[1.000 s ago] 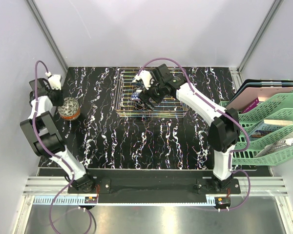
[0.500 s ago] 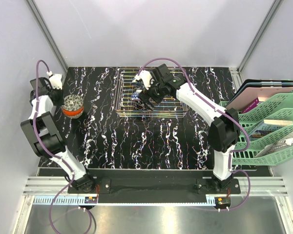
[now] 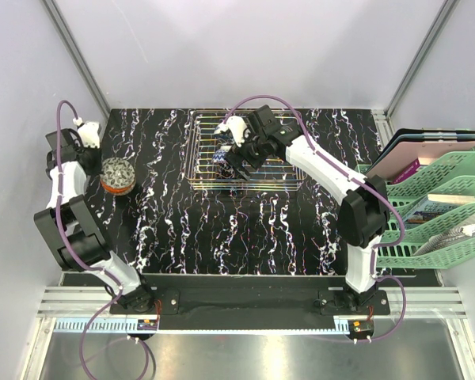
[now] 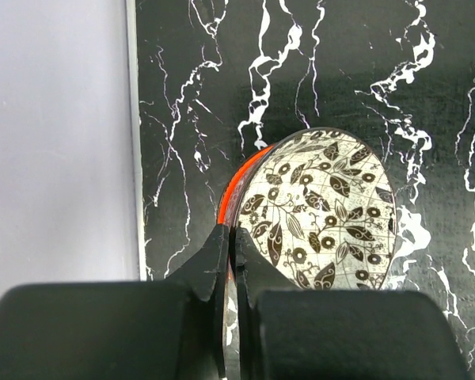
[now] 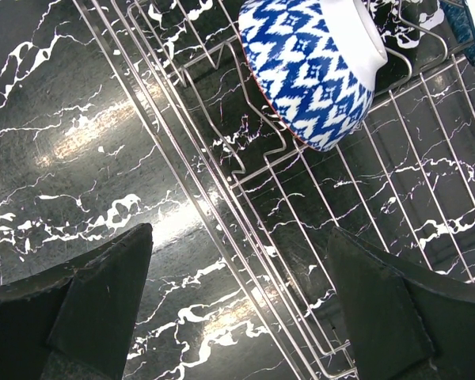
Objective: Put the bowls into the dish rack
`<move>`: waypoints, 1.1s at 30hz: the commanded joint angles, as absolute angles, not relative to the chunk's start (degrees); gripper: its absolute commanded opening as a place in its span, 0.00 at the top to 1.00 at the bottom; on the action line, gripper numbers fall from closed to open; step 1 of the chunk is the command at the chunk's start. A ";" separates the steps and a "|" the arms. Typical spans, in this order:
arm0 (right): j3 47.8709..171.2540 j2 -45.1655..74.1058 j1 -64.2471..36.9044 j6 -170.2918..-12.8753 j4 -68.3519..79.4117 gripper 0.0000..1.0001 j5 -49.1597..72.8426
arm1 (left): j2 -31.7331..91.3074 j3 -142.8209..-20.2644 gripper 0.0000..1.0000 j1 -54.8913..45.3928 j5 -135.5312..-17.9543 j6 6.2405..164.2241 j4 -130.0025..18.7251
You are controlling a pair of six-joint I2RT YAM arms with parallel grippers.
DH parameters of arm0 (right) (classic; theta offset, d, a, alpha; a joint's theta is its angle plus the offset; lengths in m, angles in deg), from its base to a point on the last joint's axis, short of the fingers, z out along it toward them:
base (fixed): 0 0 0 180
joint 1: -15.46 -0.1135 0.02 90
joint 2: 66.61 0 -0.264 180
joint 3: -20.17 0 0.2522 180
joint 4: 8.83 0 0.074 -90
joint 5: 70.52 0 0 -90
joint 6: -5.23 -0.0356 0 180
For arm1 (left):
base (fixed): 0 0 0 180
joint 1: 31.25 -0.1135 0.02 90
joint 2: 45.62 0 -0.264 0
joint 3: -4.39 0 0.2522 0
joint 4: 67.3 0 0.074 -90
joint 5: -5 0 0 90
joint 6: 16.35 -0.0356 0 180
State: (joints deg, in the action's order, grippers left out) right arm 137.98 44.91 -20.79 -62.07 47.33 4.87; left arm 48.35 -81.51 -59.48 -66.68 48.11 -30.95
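Observation:
My left gripper (image 3: pixel 97 164) is shut on the rim of a bowl (image 3: pixel 117 175) with a black-and-white floral inside and an orange outside, at the table's far left; it also shows in the left wrist view (image 4: pixel 321 210), held tilted above the table. The wire dish rack (image 3: pixel 281 176) sits at the back centre. A blue-and-white patterned bowl (image 5: pixel 309 67) stands on edge in the rack (image 5: pixel 245 182); it also shows in the top view (image 3: pixel 222 164). My right gripper (image 3: pixel 239 166) is open and empty over the rack's front left, beside the blue bowl.
Green stacked trays (image 3: pixel 447 214) with papers stand at the right edge. The grey wall (image 4: pixel 55 134) is close to the left of my left gripper. White walls and metal frame posts (image 3: pixel 75 55) enclose the table at the back.
My left gripper has carried the floral bowl slightly back and right, tilting it. The right arm has barely moved.

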 commanded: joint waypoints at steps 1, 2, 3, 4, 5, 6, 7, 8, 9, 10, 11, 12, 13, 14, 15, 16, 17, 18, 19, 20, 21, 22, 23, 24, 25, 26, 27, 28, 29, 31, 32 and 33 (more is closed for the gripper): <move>137.90 40.70 -21.28 -62.53 45.37 0.02 3.75 | 45.43 -80.04 1.00 -59.64 -67.16 48.25 -32.62; 137.73 40.62 -21.28 -62.45 45.54 0.02 3.75 | 45.44 -79.86 1.00 -59.64 -67.42 48.17 -32.70; 137.73 40.70 -21.28 -62.36 45.37 0.02 3.75 | 45.61 -79.60 1.00 -59.64 -67.51 48.08 -32.70; 137.73 40.70 -21.37 -62.36 45.28 0.02 3.75 | 45.79 -79.51 0.98 -59.72 -67.69 47.99 -32.79; 137.81 40.70 -21.37 -62.36 45.36 0.02 3.84 | 45.96 -79.51 0.94 -59.73 -67.60 47.90 -32.71; 137.73 40.70 -21.37 -62.36 45.36 0.02 3.75 | 46.22 -79.51 0.92 -59.73 -67.69 47.90 -32.79; 137.64 40.53 -21.37 -62.36 45.36 0.02 3.75 | 46.31 -79.51 0.92 -59.81 -67.86 47.90 -32.88; 137.64 40.62 -21.37 -62.27 45.36 0.02 3.75 | 46.40 -79.60 0.91 -59.90 -67.87 47.99 -32.79; 137.64 40.53 -21.28 -62.36 45.36 0.02 3.75 | 46.66 -79.69 0.88 -59.81 -67.95 47.99 -32.88; 137.64 40.62 -21.37 -62.27 45.45 0.02 3.75 | 46.67 -79.77 0.85 -59.99 -67.87 48.08 -32.88; 137.55 40.62 -21.37 -62.27 45.28 0.02 3.75 | 46.75 -79.77 0.83 -59.90 -67.87 48.08 -32.97; 137.55 40.62 -21.37 -62.27 45.28 0.02 3.84 | 46.84 -79.86 0.81 -59.90 -67.87 48.08 -33.06; 137.46 40.62 -21.37 -62.18 45.28 0.02 3.92 | 46.75 -79.86 0.74 -59.99 -67.95 48.16 -32.97; 137.46 40.70 -21.37 -62.18 45.28 0.02 3.93 | 46.84 -79.95 0.72 -59.99 -67.78 48.16 -32.97; 137.46 40.62 -21.37 -62.18 45.28 0.02 4.01 | 46.84 -79.95 0.71 -59.90 -67.86 48.25 -32.97; 137.55 40.70 -21.37 -62.18 45.19 0.02 4.01 | 46.84 -79.95 0.70 -59.90 -67.95 48.25 -33.06; 137.64 40.79 -21.37 -62.18 45.19 0.02 4.01 | 47.02 -79.95 0.69 -59.90 -67.87 48.25 -33.14; 137.55 40.88 -21.37 -62.18 45.19 0.02 3.93 | 47.02 -79.95 0.67 -59.99 -68.13 48.25 -33.14; 137.64 40.88 -21.46 -62.18 45.19 0.02 3.93 | 47.10 -79.86 0.65 -59.90 -68.22 48.17 -33.06; 137.64 40.88 -21.46 -62.18 45.19 0.02 3.93 | 47.45 -79.77 0.65 -59.90 -68.22 48.16 -33.06; 137.64 40.97 -21.55 -62.09 45.19 0.02 3.93 | 47.54 -79.69 0.64 -59.90 -68.22 48.08 -33.06; 137.64 41.05 -21.55 -62.09 45.19 0.02 3.93 | 47.72 -79.69 0.63 -59.90 -68.13 48.08 -32.97; 137.64 40.97 -21.63 -62.01 45.19 0.02 3.93 | 48.24 -79.69 0.62 -59.90 -68.22 48.08 -32.97; 137.64 41.05 -21.55 -62.01 45.19 0.02 4.01 | 48.51 -79.77 0.62 -59.90 -67.96 47.99 -32.97; 137.64 41.06 -21.63 -62.01 45.19 0.02 4.01 | 48.86 -79.77 0.62 -59.90 -67.87 47.90 -32.79; 137.73 41.06 -21.72 -62.01 45.19 0.02 3.93 | 49.47 -80.03 0.62 -59.90 -67.69 47.81 -32.62; 137.64 41.06 -21.81 -62.01 45.19 0.02 4.01 | 49.74 -80.12 0.62 -59.90 -67.34 47.81 -32.44; 137.55 41.14 -21.81 -62.01 45.19 0.02 4.01 | 50.09 -80.21 0.62 -59.99 -66.90 47.73 -32.09; 137.55 40.97 -21.90 -62.01 45.19 0.02 4.01 | 50.88 -80.65 0.62 -59.90 -66.72 47.72 -31.83; 137.55 41.06 -21.90 -62.01 45.19 0.02 4.10 | 51.58 -81.00 0.64 -59.99 -66.02 47.81 -31.48; 137.55 41.06 -21.98 -62.01 45.19 0.02 4.10 | 52.28 -81.35 0.65 -59.90 -65.93 47.90 -31.30; 137.55 41.14 -21.99 -62.01 45.19 0.02 4.19 | 52.55 -81.53 0.67 -59.90 -65.93 48.07 -31.21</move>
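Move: The floral bowl, sitting in the orange bowl, has its middle about 6 cm right of the shut left fingers, 2 cm ahead and some 8 cm down; the orange bowl lies 1 cm left of it and 2 cm lower. The blue-white bowl in the rack stands roughly 36 cm right of the left hand and 7 cm ahead. From the right hand, the floral bowl is some 36 cm left, 1 cm ahead and 11 cm down. Down towards the nested bowls' left rims goes the left hand, about 3 cm in all: a short sink first, a stop there while the shut fingers part to just over a third of their range, then a quickening drop that tips them a few degrees steeper. One finger ends over the outer side of the rims, the other over the floral bowl's inside; contact can't be made out. ##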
